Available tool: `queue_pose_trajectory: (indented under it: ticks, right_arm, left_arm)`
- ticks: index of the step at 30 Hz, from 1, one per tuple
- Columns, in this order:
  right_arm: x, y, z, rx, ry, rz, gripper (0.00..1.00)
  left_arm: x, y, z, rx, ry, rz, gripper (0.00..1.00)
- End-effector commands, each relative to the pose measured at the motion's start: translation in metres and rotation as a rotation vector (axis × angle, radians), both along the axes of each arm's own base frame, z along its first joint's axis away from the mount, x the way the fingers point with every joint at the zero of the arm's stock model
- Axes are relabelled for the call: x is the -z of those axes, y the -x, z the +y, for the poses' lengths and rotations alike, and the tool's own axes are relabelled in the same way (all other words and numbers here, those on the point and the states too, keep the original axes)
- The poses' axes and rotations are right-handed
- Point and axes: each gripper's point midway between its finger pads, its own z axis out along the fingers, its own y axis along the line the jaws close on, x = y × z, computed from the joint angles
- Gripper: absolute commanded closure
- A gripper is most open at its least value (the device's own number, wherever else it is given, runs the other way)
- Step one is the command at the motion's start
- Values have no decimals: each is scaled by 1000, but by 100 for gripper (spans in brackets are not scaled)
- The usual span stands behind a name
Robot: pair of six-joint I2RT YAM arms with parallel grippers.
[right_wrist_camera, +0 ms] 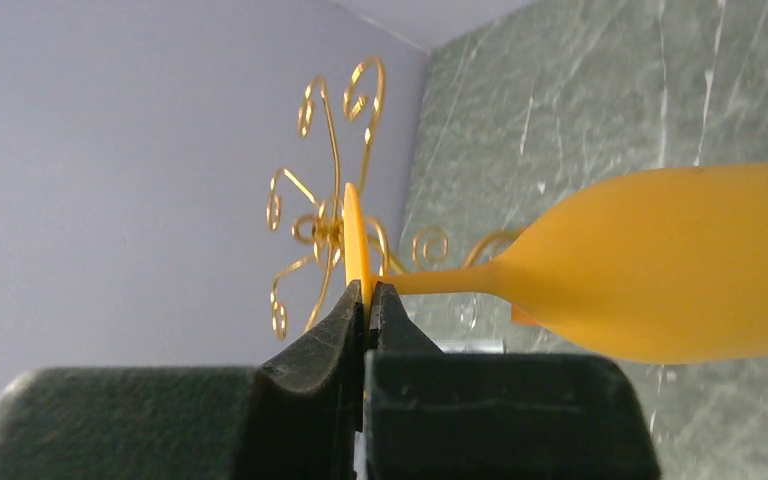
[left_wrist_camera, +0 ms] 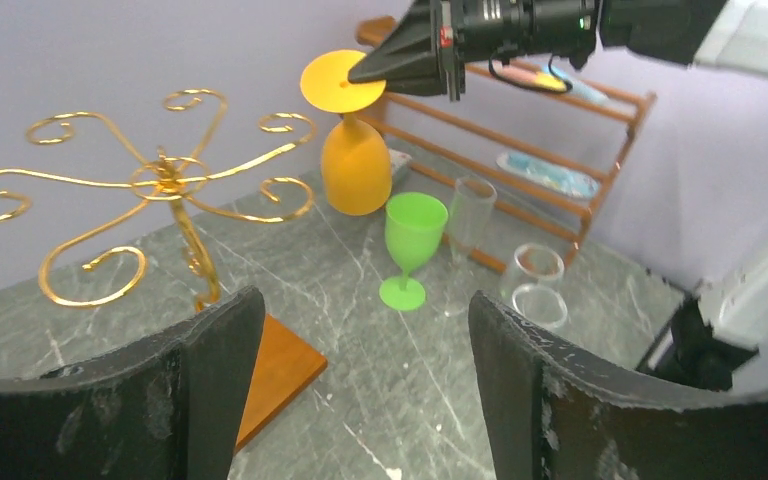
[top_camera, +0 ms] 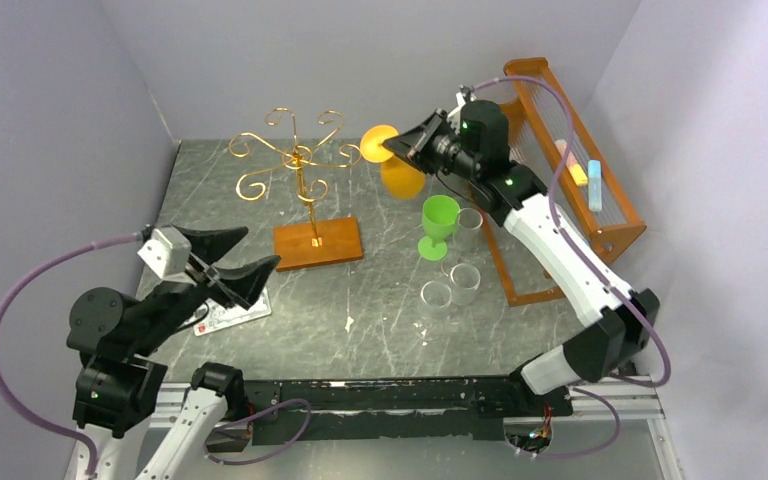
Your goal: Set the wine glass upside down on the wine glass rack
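Note:
An orange wine glass (top_camera: 401, 175) hangs upside down in the air, its round foot (left_wrist_camera: 340, 82) on top and its bowl (right_wrist_camera: 675, 265) below. My right gripper (top_camera: 397, 148) is shut on the rim of that foot, just right of the wine glass rack (top_camera: 295, 160), a gold wire stand with curled arms on a wooden base (top_camera: 317, 243). The glass does not touch the rack (left_wrist_camera: 160, 180). My left gripper (top_camera: 250, 252) stands open and empty high over the table, near the base's left end.
A green wine glass (top_camera: 438, 226) stands upright right of the rack's base, with clear glasses (top_camera: 452, 285) beside it. An orange slatted shelf (top_camera: 570, 170) holding small items lines the right wall. A white card (top_camera: 228, 316) lies under the left gripper.

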Motion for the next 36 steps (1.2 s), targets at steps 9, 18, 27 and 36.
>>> queue_pose_trajectory:
  ticks: [9,18,27,36]
  right_arm:
    - [-45,-84,33,-38,81,-342,100]
    - [-60,-108,78,-165,7,-369,100]
    - [-35,-93,126,-354,-2,-358,100]
    - [-18,-85,145,-422,15,-325,100]
  left_arm:
    - [-38,-40,67,-459,288,149,25]
    - [-37,-43,65,-457,299,166,25]
    - [-27,-46,65,-464,282,204,25]
    - [-15,-39,65,-465,290,242,25]
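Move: The right hand pinches the orange wine glass by its foot, bowl hanging down. The gap between the rack's two far curls lies about 12 cm ahead of it and 15 cm to its left, roughly 5 cm below; the rack's centre is some 3 cm ahead and 16 cm left, its right-hand curl about 3 ahead and 7 left. The green glass stands 11 cm to the right, level with it, far below. From the left hand the far gap is about 33 cm ahead and 7 cm right, slightly lower. Still pinching the orange glass's foot, the right fingers carry it upside down around the rack's far right side: forward about 12 cm while rising, then leftward towards the far curls, sinking and easing back slightly, some 14 cm left in all. The fingers tip up and swing counter-clockwise about 20 degrees each. The empty left hand, kept open, shifts left and forward and turns counter-clockwise, facing the rack. ##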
